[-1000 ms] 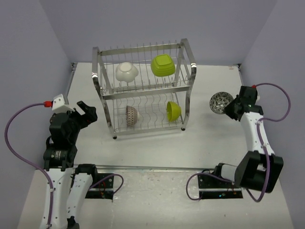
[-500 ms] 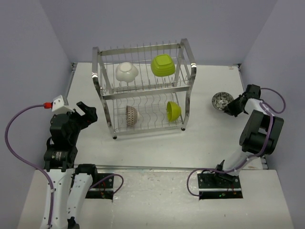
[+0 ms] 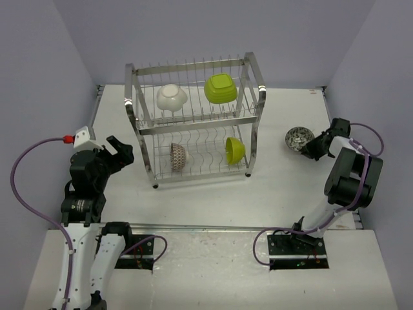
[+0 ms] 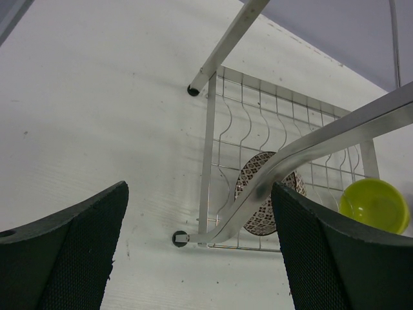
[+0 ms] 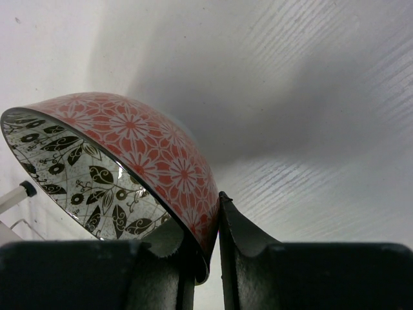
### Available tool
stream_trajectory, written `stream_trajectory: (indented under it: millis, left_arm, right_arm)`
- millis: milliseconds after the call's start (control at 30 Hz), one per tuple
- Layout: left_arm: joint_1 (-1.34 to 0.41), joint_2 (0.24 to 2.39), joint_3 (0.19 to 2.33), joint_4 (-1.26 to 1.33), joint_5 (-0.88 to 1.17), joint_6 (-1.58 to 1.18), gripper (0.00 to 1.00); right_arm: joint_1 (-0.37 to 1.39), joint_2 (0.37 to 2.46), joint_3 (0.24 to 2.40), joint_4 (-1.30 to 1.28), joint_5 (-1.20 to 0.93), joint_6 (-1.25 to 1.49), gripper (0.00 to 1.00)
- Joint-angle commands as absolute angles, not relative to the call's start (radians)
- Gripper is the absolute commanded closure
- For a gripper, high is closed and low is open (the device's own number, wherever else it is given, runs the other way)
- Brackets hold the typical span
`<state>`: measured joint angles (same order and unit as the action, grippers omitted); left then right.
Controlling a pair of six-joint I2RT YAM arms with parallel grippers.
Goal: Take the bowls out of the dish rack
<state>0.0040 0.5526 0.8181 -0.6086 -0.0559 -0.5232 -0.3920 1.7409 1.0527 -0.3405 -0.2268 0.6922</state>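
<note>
The chrome dish rack (image 3: 193,123) stands mid-table. Its upper tier holds a white bowl (image 3: 171,97) and a squarish lime bowl (image 3: 221,88). On the lower tier are a patterned bowl (image 3: 178,157) and a round lime bowl (image 3: 235,150). My right gripper (image 3: 315,146) is right of the rack, shut on the rim of another patterned bowl (image 3: 300,137), which is held tilted low over the table. In the right wrist view this bowl (image 5: 129,145) has a red floral outside, and the gripper (image 5: 206,226) pinches its rim. My left gripper (image 3: 119,152) is open, left of the rack. In the left wrist view the left gripper (image 4: 200,258) faces the rack's lower patterned bowl (image 4: 268,200).
Lilac walls close in the table on the left, back and right. A rack post (image 4: 310,148) slants across the left wrist view, with the rack's foot (image 4: 179,238) just ahead of my left fingers (image 4: 64,252). The round lime bowl (image 4: 374,205) shows beyond it.
The right arm has folded down and the patterned bowl it holds has sunk toward the table right of the rack. The left arm has barely moved.
</note>
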Motion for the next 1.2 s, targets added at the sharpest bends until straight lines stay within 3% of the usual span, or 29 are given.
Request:
stream_trajectory:
  millis: [0,267,700,1000,1167]
  left_arm:
    - [0.000,0.561,0.825,-0.575,-0.032,-0.526,0.09]
    - [0.000,0.552,0.841,-0.583,-0.025,-0.526,0.09]
    - [0.000,0.546,0.854,-0.600,-0.014,-0.522,0.09]
    - [0.000,0.531,0.847,-0.617,0.041,-0.523,0.10]
    - [0.000,0.531,0.854,-0.630,0.080,-0.520,0.12]
  right_arm:
    - [-0.388,1.717,1.040,-0.291,-0.247,0.704,0.95]
    - [-0.368,1.690,1.014,-0.288,-0.225,0.701,0.89]
    - [-0.341,1.664,1.015,-0.302,-0.196,0.684,0.54]
    - [-0.261,1.458,1.037,-0.377,-0.063,0.637,0.38]
    - [-0.186,1.304,1.031,-0.422,-0.006,0.600,0.33]
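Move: The right hand grips the rim of the pink patterned bowl; the table spot for it lies about 4 cm left, 2 cm ahead and 5 cm below. On the rack's lower tier the green bowl is roughly 27 cm left and 1 cm back, at about hand height; the rack's near right foot is some 23 cm left, 9 cm back, 4 cm down. From the left hand, that spot is about 63 cm right, 17 cm ahead, 26 cm below. Down, slightly back and to the left by a centimetre or so each, the right hand eases the pinched bowl onto the table. The fingers then open, let go of the rim and draw clear, rising about 11 cm from the lowest point with a small drift left, while the wrist tips the fingers up towards level and dips its left side, still opening. ##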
